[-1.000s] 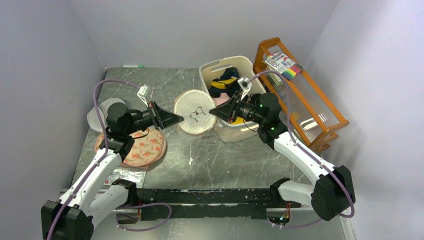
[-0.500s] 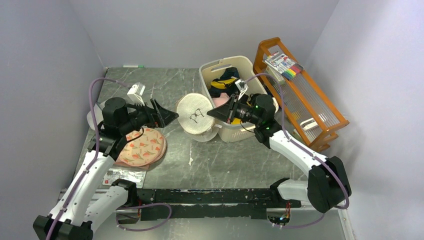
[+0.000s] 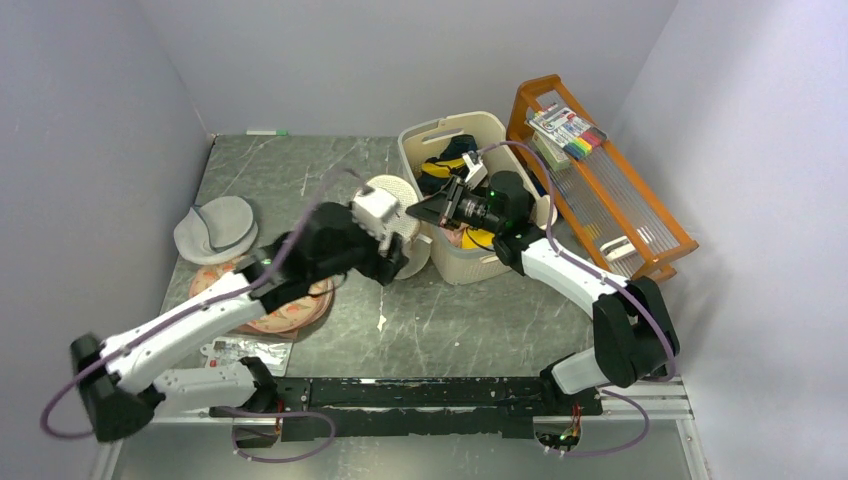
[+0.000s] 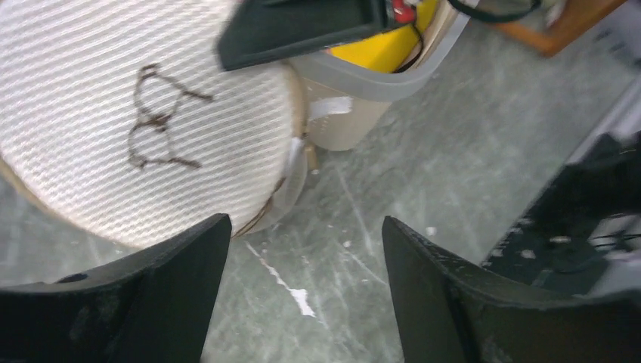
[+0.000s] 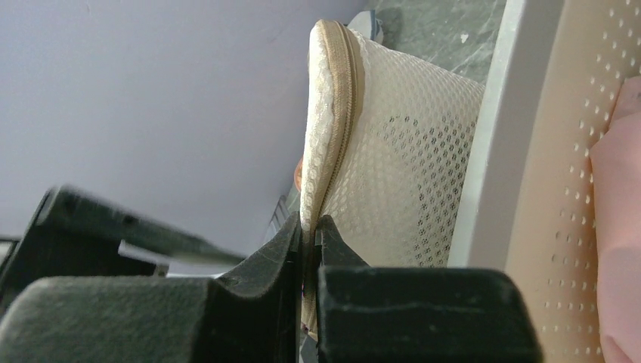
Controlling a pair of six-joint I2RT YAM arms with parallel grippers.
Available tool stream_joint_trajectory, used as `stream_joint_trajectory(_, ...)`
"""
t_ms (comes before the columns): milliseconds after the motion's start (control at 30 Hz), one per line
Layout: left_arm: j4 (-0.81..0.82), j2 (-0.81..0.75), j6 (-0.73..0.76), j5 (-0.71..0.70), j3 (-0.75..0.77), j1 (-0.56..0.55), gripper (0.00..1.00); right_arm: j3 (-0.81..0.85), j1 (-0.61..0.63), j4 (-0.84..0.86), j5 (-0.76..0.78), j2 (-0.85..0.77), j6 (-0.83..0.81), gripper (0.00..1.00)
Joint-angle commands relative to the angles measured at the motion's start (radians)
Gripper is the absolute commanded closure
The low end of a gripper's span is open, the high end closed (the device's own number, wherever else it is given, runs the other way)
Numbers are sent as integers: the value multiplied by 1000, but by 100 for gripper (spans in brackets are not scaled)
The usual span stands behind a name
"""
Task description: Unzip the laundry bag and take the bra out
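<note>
The cream-white mesh laundry bag [image 3: 398,192] stands on edge against the basket's left wall, held by its zip rim. In the left wrist view its flat face [image 4: 91,151] with the dark logo fills the upper left. My right gripper [image 3: 413,208] is shut on the bag's rim, and the right wrist view shows it [image 5: 311,227] pinching the zip seam of the bag [image 5: 393,151]. My left gripper [image 3: 393,268] is open and empty, low in front of the bag; in its own view it [image 4: 302,261] hangs over bare table. The bra is hidden.
A beige basket [image 3: 470,265] with clothes, among them a pale pink garment [image 5: 616,227], stands right of the bag. An orange rack [image 3: 600,210] is beyond it. A pink printed bag [image 3: 290,300], a grey bag [image 3: 215,225] and a foil pack [image 3: 245,350] lie at the left.
My left arm has swung right, from beside the bag's left edge to low in front of it. The right gripper has drawn the bag back against the basket, turning it edge-on to the top camera.
</note>
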Motion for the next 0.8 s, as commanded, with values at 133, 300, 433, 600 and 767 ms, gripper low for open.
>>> stream_joint_trajectory(133,-66,244,229,-723,129,-332,32,20,7,17,22,-43,12,100)
stream_joint_trajectory(300,-14,228,234,-744,101,-337,35,13,7,38,-6,-38,-3,100)
stream_joint_trajectory(433,-5,196,244,-778,64,-337,28,21,7,45,-32,-24,-18,100)
stream_joint_trajectory(600,-30,227,234,-777,50,-337,30,25,8,93,-72,1,9,100)
stream_joint_trajectory(767,7,237,228,-760,45,-336,34,31,10,92,-72,4,4,100)
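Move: The bag's zip pull sits on the near side of its round end's rim, about 5 cm ahead of my left hand, 4 cm to its right and some 2 cm lower. The round end's middle is roughly 10 cm ahead of that hand and 2 cm left; the basket's middle lies about 14 cm ahead, 15 cm right and well below. From my right hand, which pinches the rim, the zip pull is some 5 cm back, level sideways and 4 cm down. I bring my left hand down towards the zip pull, swinging about 4 cm right and 5 cm down, then easing back left and a little up before settling slightly again, some 2 cm forward and 4 cm lower overall. Meanwhile I roll its left side up some 30 degrees and narrow the open fingers by about a quarter, empty. My right hand keeps its pinch on the rim and barely drifts back. ##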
